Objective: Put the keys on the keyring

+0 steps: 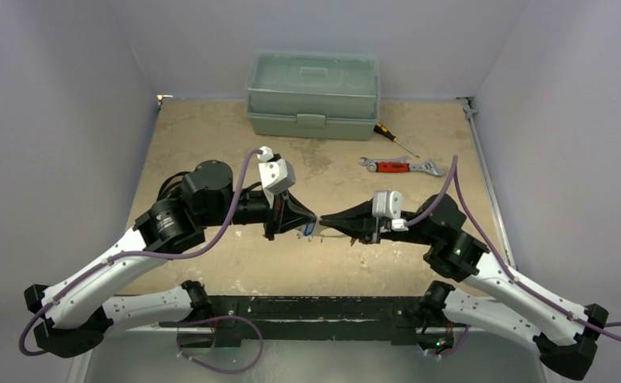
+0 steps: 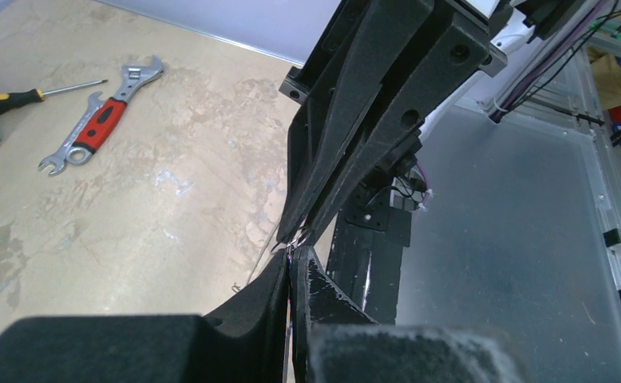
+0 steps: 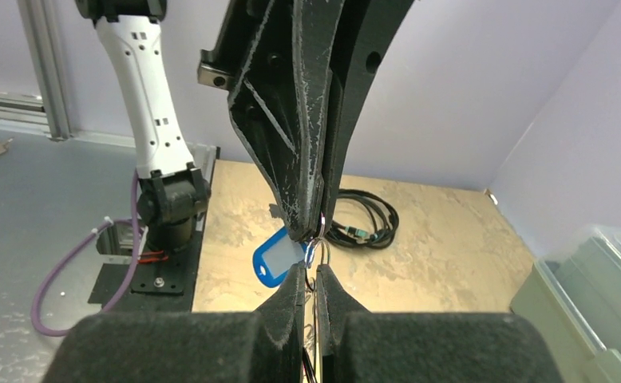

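My two grippers meet tip to tip above the middle of the table. My left gripper [image 1: 314,219] [image 2: 294,252] is shut on a keyring; its blue plastic tag [image 3: 277,259] [image 1: 310,230] shows, hanging just below the fingertips. My right gripper [image 1: 328,219] [image 3: 312,270] is shut on the thin silver wire of the keyring [image 3: 322,239], whose small arc pokes out above its tips and touches the left gripper's tips. Part of the keyring is hidden between the fingers.
A green toolbox [image 1: 313,94] stands at the back of the table. A red-handled wrench [image 1: 399,166] [image 2: 100,124] and a screwdriver [image 1: 393,140] [image 2: 20,97] lie right of centre. A coiled black cable [image 3: 363,223] lies on the tabletop beyond the grippers.
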Motion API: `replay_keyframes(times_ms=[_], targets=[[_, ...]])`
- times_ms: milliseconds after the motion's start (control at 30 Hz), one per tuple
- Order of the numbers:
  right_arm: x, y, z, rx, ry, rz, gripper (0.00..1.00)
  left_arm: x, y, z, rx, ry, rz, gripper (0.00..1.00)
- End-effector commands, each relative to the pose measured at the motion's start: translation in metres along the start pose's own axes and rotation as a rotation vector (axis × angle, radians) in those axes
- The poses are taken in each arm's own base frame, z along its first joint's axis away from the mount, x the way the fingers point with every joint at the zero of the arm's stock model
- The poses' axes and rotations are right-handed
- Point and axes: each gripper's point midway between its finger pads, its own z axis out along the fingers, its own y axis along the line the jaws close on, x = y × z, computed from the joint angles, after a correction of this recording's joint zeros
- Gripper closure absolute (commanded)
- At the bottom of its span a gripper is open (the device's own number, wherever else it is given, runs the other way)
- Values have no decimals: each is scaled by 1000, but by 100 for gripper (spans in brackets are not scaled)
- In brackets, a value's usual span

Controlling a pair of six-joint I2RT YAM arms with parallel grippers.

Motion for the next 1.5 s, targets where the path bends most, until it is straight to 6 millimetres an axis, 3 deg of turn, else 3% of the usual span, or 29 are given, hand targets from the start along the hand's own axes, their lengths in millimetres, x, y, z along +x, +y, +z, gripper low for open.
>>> replay_keyframes(times_ms=[0,367,533,767,833,1000,1100,1200,1333,1467], targets=[[-3,-25,5,114,31,-12,100,-24,-7,-6,10,-44,39,100],[21,-37,19,150,132,39,100,-11,4,8,-11,81,36,100],[19,-38,18,161,123,35,100,0,6,17,14,131,24,100],[16,-38,17,169,102,25,100,1,-12,26,136,137,-12,100],[15,-39,16,175,92,18,100,-5,-17,25,157,129,-14,94],[8,-39,11,190,48,-3,100,-20,-38,19,261,96,-18,68],[5,-37,9,186,32,-10,100,-25,-50,15,320,91,-27,61],[-1,-32,6,167,4,-24,100,-33,-57,8,347,82,-14,61],[-12,-21,1,126,-45,-42,100,-41,-34,-1,191,65,99,60],[-25,-8,-6,73,-94,-59,100,-55,-16,-26,53,-80,345,53]])
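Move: The left fingers already pinch the small ring of the blue-tagged key, and the keyring part held in the right fingertips is barely 2 cm to their right, almost level. From the right hand, that small ring is about 1 cm left and 1 cm up. The blue tag hangs about 2 cm back, 1 cm right and 3 cm below the left fingertips; the keyring's body lies 4 cm right, 3 cm back and 4 cm down from them. Still pinching the blue-tagged key's ring against the keyring in the right fingertips, the left hand travels together with the right, about 4 cm down and 3 cm forward, rolling slightly. The left fingers then open and let go, and that hand backs off toward its base and upward, some 6 cm each way, turning clockwise. The right keeps its grip and rises about 3 cm, easing back. ##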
